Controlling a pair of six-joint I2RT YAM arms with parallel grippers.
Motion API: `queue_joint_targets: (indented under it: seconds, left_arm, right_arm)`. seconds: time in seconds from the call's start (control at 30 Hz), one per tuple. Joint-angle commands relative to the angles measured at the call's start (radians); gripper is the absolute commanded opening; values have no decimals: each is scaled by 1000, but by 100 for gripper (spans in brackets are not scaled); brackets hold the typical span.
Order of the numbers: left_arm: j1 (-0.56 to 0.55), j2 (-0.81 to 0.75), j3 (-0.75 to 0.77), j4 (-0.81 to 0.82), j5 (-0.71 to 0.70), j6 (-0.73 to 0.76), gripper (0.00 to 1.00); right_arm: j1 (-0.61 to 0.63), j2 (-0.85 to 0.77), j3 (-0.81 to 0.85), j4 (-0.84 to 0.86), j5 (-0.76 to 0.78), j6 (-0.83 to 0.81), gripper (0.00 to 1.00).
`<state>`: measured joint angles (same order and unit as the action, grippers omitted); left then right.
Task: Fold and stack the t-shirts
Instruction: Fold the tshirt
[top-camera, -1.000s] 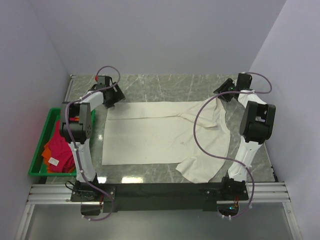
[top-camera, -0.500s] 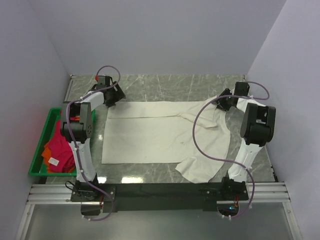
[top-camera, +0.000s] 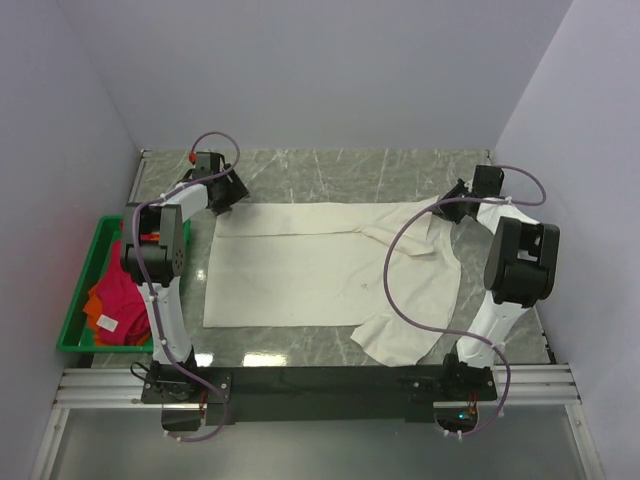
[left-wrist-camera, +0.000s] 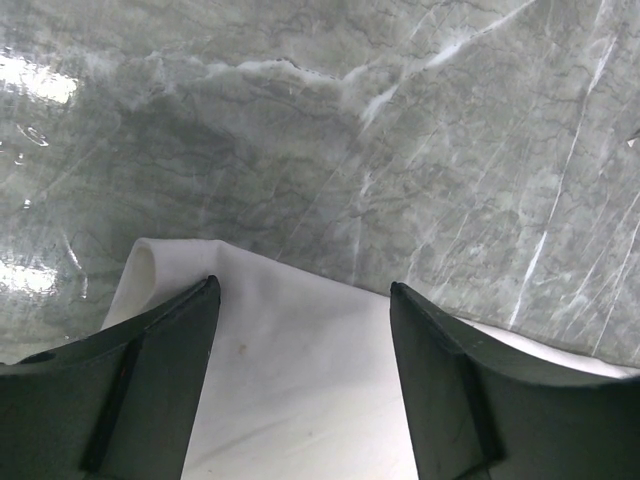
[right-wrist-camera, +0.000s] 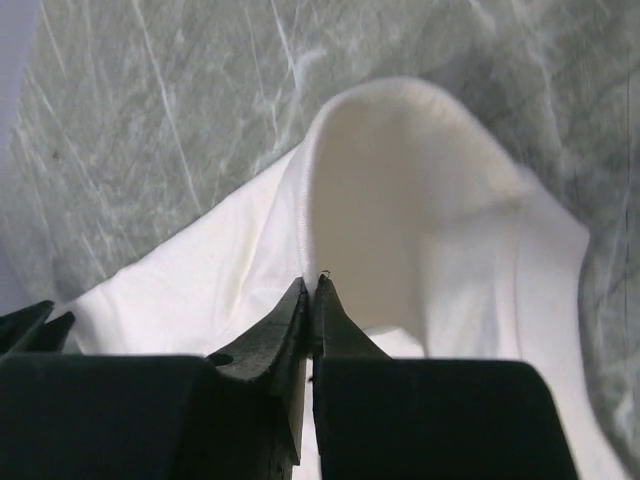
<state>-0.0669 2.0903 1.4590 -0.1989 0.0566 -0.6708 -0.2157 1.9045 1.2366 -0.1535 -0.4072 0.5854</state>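
A large cream t-shirt (top-camera: 320, 270) lies spread on the marble table (top-camera: 340, 170), its right side rumpled. My left gripper (top-camera: 222, 203) hovers open over the shirt's far left corner (left-wrist-camera: 290, 390), its fingers (left-wrist-camera: 150, 380) straddling the cloth. At the far right, my right gripper (top-camera: 462, 197) is shut on the shirt's hemmed edge (right-wrist-camera: 305, 200), with a loop of cloth standing up past the tips. Crimson-pink and orange t-shirts (top-camera: 112, 300) lie heaped in the green crate.
A green plastic crate (top-camera: 82, 275) sits at the table's left edge. Purple cables (top-camera: 400, 290) loop from both arms, the right one crossing above the shirt. Grey walls close in on three sides.
My right gripper has come down onto the shirt's far right edge and shut on it. The left gripper has stayed over the far left corner, narrowing slightly.
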Motion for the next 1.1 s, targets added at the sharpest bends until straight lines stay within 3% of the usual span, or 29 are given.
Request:
queue_joint_targets:
  seconds: [0.0,0.37,0.63,0.77,0.87,0.97,1.07]
  left_arm:
    - [-8,7,-28,-30,-14,-18,73]
    - [-7,4,-23,-43,-20,-26,70]
    - [-7,-39,-17,-50,-17,-18,71]
    - [-7,-52,-19,-43,-17,-6,72]
    - [-7,-36,-6,-53,-12,4,72]
    - [-7,-30,-8,-50,-12,5,72]
    - [-7,-27,-9,-46,-12,7,72]
  right_arm:
    - [3,-97,-31,-32,28,63,1]
    - [1,-71,-109,-87,136,123,1]
    - [-7,-13,-75,-127,203,116,5]
    - [-11,-4,-65,-138,202,100,18]
    - [-13,-47,-66,-92,180,56,38]
    - [-19,-74,-20,-96,180,11,48]
    - [-33,-73,35,-101,180,10,52]
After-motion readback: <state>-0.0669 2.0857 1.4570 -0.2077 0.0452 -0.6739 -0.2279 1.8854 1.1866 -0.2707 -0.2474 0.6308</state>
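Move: My right hand has the t-shirt's far right edge pinched in the air. The place to lay it is about 5 cm back, 1 cm to the right and 6 cm below this hand. The loose flap on the t-shirt lies some 8 cm back and 9 cm left, and the outer right border bulges about 12 cm back and 1 cm right, both at table level. From my left hand, the laying place is roughly 57 cm right and 9 cm back. I keep the t-shirt edge pinched in my right hand and draw it back about 5 cm, rising slightly and then sinking about 5 cm below my start, fingers tipping down and the hand turning a little clockwise. At the bottom I open the fingers to let go of the cloth, then ease up and forward a couple of centimetres, drifting right. ##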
